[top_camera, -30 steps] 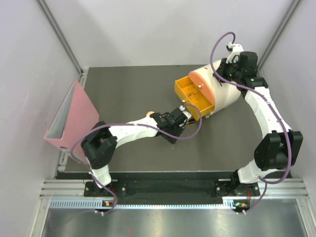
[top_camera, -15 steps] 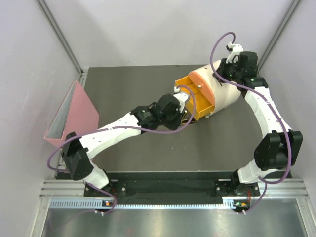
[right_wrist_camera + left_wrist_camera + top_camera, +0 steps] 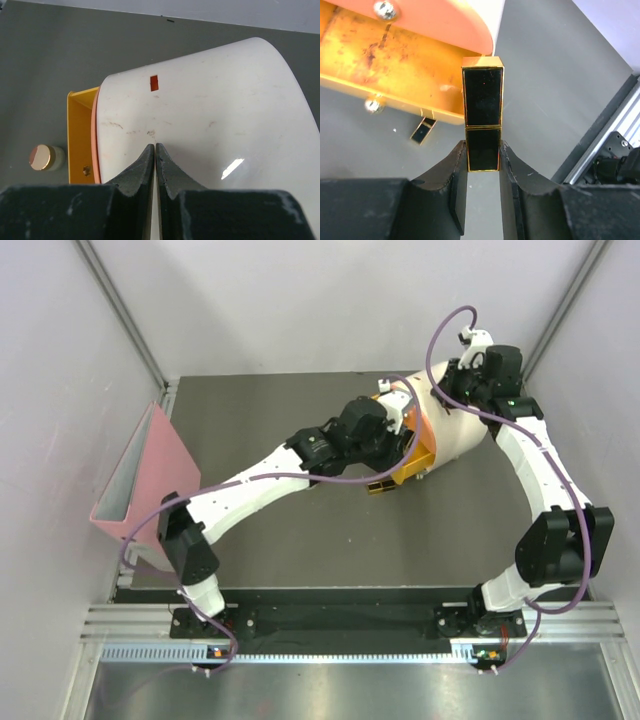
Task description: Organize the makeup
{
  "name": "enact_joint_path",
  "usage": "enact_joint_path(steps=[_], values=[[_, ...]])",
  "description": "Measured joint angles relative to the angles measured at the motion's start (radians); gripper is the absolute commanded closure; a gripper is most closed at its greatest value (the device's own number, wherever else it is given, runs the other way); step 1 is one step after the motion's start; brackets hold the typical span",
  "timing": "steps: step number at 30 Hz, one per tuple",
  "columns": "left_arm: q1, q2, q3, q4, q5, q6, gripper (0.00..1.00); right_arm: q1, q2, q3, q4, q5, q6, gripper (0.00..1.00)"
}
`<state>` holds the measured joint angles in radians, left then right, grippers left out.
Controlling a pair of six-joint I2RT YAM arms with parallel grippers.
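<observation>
My left gripper (image 3: 482,152) is shut on the lower end of a black-and-gold rectangular case (image 3: 482,97), held out over the right end of the open orange drawer (image 3: 405,65). A second black-and-gold case (image 3: 422,132) lies on the dark table just past the drawer's front. In the top view the left gripper (image 3: 395,410) hangs above the drawer (image 3: 412,458) of the cream box (image 3: 462,435). My right gripper (image 3: 155,146) is shut with nothing in it, tips resting on the cream box's top (image 3: 215,115). A small round peach-topped makeup item (image 3: 43,157) stands on the table beside the drawer (image 3: 80,135).
A pink binder (image 3: 150,475) stands open at the table's left edge. One silver knob sits on the box's peach front, another on the orange drawer's front. The table's metal rail (image 3: 610,130) runs at the right of the left wrist view. Grey walls enclose the table.
The left arm has swung from the table in front of the drawer up and back over the open drawer, carrying the case. The right arm has stayed put.
</observation>
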<state>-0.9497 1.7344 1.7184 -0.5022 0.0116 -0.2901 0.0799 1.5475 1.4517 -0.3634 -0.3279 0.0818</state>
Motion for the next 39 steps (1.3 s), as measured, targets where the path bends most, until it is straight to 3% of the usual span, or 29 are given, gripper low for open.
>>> enact_joint_path(steps=[11,19,21,25,26,30,39], values=[[0.007,0.189,0.191,-0.042,0.009,-0.020,0.98,0.000,-0.014,-0.012,-0.004,-0.002,-0.002,0.95],[0.035,0.242,0.220,-0.083,-0.041,-0.048,0.97,0.000,-0.014,-0.012,-0.006,-0.003,-0.003,0.95],[0.043,0.254,0.227,-0.093,-0.055,-0.054,0.92,0.000,-0.015,-0.012,-0.008,-0.003,-0.003,0.95],[0.060,0.280,0.240,-0.108,-0.061,-0.070,0.71,0.000,-0.015,-0.012,-0.008,-0.005,-0.005,0.95],[0.063,0.286,0.244,-0.111,-0.060,-0.074,0.61,0.000,-0.015,-0.012,-0.009,-0.006,-0.006,0.95],[0.068,0.290,0.251,-0.112,-0.053,-0.076,0.45,0.000,-0.015,-0.011,-0.010,-0.006,-0.010,0.95],[0.066,0.290,0.265,-0.112,-0.053,-0.074,0.41,0.000,-0.015,-0.011,-0.014,-0.010,-0.010,0.95]])
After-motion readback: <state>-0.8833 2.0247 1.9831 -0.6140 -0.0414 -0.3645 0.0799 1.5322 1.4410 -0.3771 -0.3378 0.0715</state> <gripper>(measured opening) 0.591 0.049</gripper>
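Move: The left hand holds the black-and-gold compact. The open yellow drawer's middle is about 11 cm ahead of it, 1 cm left and 14 cm below. The white organizer body is some 16 cm ahead, 8 cm right and 12 cm lower; the other compact lies on the table about 3 cm ahead, 6 cm left and 23 cm down. From the right hand, the drawer is roughly 5 cm back, 11 cm left and 14 cm below. Still pinching the compact, the left hand takes it forward about 6 cm and down as much over the near end of the open drawer, edging right at first and then partly back left, with a slight counter-clockwise turn of about 10 degrees. There it stops and opens its fingers to let go of the compact above the drawer floor. The right hand stays put, fingers shut, on top of the white organizer. ##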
